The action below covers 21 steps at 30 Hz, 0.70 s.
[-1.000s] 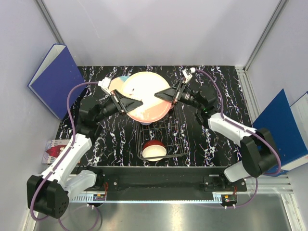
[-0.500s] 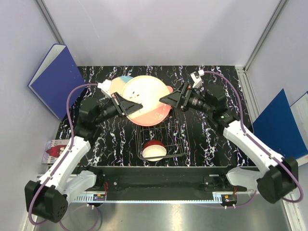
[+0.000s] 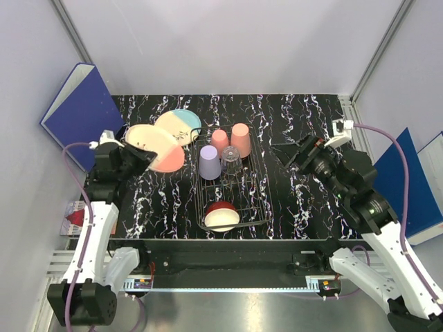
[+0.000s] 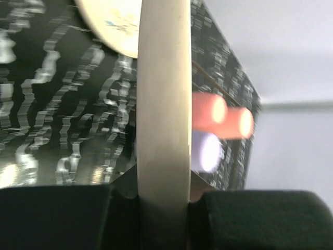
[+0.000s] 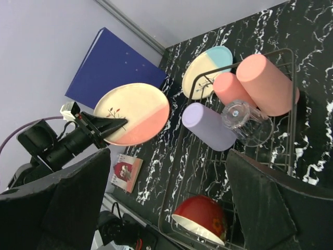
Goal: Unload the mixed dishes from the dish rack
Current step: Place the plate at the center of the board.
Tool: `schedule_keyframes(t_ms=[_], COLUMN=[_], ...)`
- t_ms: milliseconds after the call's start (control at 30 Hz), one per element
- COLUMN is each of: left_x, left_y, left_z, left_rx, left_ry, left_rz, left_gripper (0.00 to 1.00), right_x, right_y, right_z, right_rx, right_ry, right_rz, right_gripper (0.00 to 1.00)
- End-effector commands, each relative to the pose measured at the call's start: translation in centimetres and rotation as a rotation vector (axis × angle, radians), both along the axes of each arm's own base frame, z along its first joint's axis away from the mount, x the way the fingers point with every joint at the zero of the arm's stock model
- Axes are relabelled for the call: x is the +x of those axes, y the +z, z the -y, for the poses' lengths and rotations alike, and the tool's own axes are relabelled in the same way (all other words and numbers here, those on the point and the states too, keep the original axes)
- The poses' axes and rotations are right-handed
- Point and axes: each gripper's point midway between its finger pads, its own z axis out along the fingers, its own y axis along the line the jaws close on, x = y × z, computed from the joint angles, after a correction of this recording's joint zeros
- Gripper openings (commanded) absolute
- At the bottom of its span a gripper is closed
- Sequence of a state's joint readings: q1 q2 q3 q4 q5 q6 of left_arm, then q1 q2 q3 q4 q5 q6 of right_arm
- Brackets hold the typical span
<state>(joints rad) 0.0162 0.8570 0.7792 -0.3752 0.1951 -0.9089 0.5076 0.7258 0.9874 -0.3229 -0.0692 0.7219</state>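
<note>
My left gripper is shut on the rim of a cream and salmon-pink plate, holding it over the table's left side. The plate's edge runs straight between the fingers. A blue-and-cream plate lies flat beside it. The wire dish rack holds two salmon-pink cups, a lavender cup, a clear glass and a red bowl. My right gripper hangs open and empty to the right of the rack; its view shows the bowl and the held plate.
A blue binder leans on the left wall and another stands at the right. A small red booklet lies by the table's left edge. Bare marbled tabletop lies right of the rack.
The right gripper opened, let go of the plate and drew back to the right. The left arm carried the plate from above the rack out to the left.
</note>
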Motion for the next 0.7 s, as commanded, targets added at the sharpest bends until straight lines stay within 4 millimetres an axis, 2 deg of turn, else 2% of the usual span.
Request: schedule_keyframes(t_ms=[0, 33, 100, 133, 200, 233, 400, 667], left_x=[2.7, 3.0, 3.6, 3.8, 4.4, 4.2, 4.6, 5.2], left_y=[4.0, 3.0, 2.3, 0.7, -1.0, -2.6, -6.8, -9.1], left_z=[-4.2, -4.5, -5.1, -5.0, -5.3, -4.8, -4.4, -4.2], left_rx=[0.033, 0.02, 0.004, -0.019, -0.054, -0.082, -0.155, -0.178], left_ry=[0.147, 0.155, 0.164, 0.157, 0.157, 0.13, 0.108, 0.089], left_rz=[0.145, 0.114, 0.107, 0.07, 0.038, 0.003, -0.055, -0.096], left_gripper=[0.0, 0.0, 0.0, 0.0, 0.0, 0.0, 0.0, 0.0], right_x=[-0.2, -0.5, -0.6, -0.7, -0.6, -0.6, -0.2, 0.4], right_y=[-1.5, -1.5, -2.1, -2.4, -3.1, -3.4, -4.5, -5.4], right_z=[2.1, 2.1, 2.2, 2.2, 2.2, 2.1, 1.8, 1.4], right_rx=[-0.078, -0.077, -0.085, -0.087, -0.096, -0.096, -0.1, -0.101], right_ry=[-0.082, -0.079, -0.076, -0.072, -0.073, -0.074, -0.068, -0.068], right_rz=[-0.01, -0.008, -0.019, -0.021, -0.034, -0.041, -0.06, -0.077], right_gripper=[1.0, 1.0, 1.0, 1.0, 1.0, 1.0, 1.0, 1.0])
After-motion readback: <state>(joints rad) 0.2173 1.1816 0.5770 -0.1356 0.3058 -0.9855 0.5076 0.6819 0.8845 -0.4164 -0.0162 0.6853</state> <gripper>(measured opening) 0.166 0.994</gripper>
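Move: Pinched in the left hand is the cream-and-pink plate; its place, the middle of the open board, lies about 20 cm below that hand, some 6 cm ahead and 2 cm to its left. The cream-and-blue plate lies some 23 cm ahead and 9 cm to the right of the hand, the purple cup in the rack about 7 cm ahead and 21 cm to the right. From the empty right hand the place is roughly 50 cm left, 14 cm ahead and well below. Swinging left about 5 cm with a slight reach forward, the left hand then drops some 13 cm towards the board, levelling off at the end. It keeps its pinch on the cream-and-pink plate while the fingers tip some 15 degrees further down and turn a little counter-clockwise. The right hand, empty and wide open, sinks about 6 cm. ##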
